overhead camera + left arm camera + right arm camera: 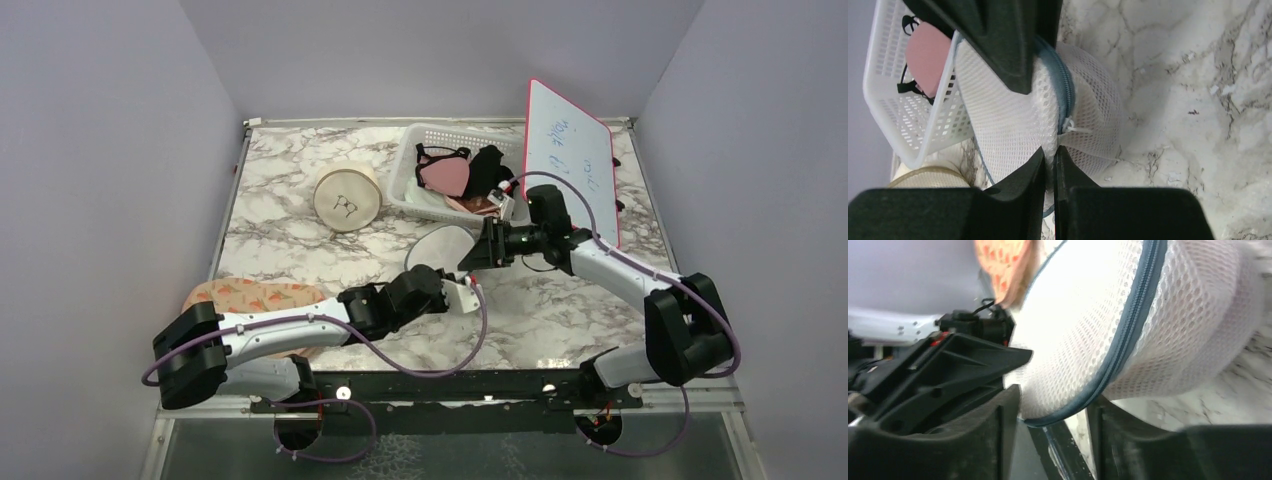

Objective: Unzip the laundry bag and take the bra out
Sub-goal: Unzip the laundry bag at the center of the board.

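The laundry bag (442,243), white mesh with a grey-blue zip ring (1065,95), lies on its side on the marble table between both grippers. My left gripper (1049,152) is shut on a fold of its mesh just below the white zip pull (1073,127). Seen from the top, the left gripper (458,272) reaches the bag from the near side. My right gripper (1053,430) stands open, its fingers (998,440) on either side of the bag's rim (1133,325) without pinching it. It meets the bag from the right (478,250). The bra is in the white basket.
A white basket (420,195) with pink and black garments stands just behind the bag. A cream round case (347,197) lies to its left. A peach patterned pouch (255,297) lies under the left arm. A red-rimmed whiteboard (570,165) leans at the back right.
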Action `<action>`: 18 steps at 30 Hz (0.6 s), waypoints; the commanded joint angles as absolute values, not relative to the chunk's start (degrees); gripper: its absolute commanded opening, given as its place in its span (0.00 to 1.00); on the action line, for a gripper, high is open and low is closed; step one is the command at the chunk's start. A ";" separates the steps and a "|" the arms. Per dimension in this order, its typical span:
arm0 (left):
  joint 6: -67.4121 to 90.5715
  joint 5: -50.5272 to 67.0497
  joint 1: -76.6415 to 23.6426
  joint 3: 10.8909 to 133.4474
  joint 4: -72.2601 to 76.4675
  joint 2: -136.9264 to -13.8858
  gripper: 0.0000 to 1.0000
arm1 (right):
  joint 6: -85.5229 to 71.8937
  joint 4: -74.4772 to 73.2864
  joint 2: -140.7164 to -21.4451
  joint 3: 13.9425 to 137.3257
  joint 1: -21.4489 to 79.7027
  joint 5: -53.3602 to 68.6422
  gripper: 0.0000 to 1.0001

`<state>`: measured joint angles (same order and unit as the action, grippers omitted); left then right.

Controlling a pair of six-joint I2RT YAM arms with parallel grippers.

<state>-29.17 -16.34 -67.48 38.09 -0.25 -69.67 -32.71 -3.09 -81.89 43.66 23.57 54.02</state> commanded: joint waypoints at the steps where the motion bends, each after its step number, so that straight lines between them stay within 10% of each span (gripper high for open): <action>1: -17.95 -14.58 -64.63 43.26 -5.71 -69.85 0.00 | -21.52 -17.25 -78.52 49.06 23.82 38.39 0.54; 11: -11.58 -8.00 -59.28 47.72 -9.85 -69.17 0.00 | -14.54 -18.30 -67.75 48.61 23.82 6.22 0.72; 18: -8.72 -2.34 -56.69 49.78 -11.46 -70.33 0.00 | -11.30 16.85 -50.20 25.36 25.41 15.81 0.67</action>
<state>-11.75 -7.60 -57.65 47.48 -10.13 -69.69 -14.28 -5.28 -57.69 36.75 23.90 13.34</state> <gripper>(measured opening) 0.015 0.703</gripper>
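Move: The left hand is already pinching the laundry bag's near rim, with the zip pull roughly 2 cm ahead and 2 cm right of it, and the bag's middle some 4 cm ahead and 6 cm below. From the half-open right hand at the far stretch of rim, the zip pull is about 3 cm back and 2 cm left. The white basket's middle is some 19 cm straight ahead of the right hand, and the red marker 6 cm ahead and 15 cm right, both on the table. The right gripper, already half open, spreads further and comes free of the zip rim, drawing off about 9 cm right and 6 cm forward with a slight rise towards the red marker, its fingers swinging from pointing left towards forward and down as the wrist turns through some 50 degrees. The left hand keeps its pinch on the rim beside the zip pull, carrying it roughly 3 cm up and 2 to 3 cm forward while rolling about its own fingers. ##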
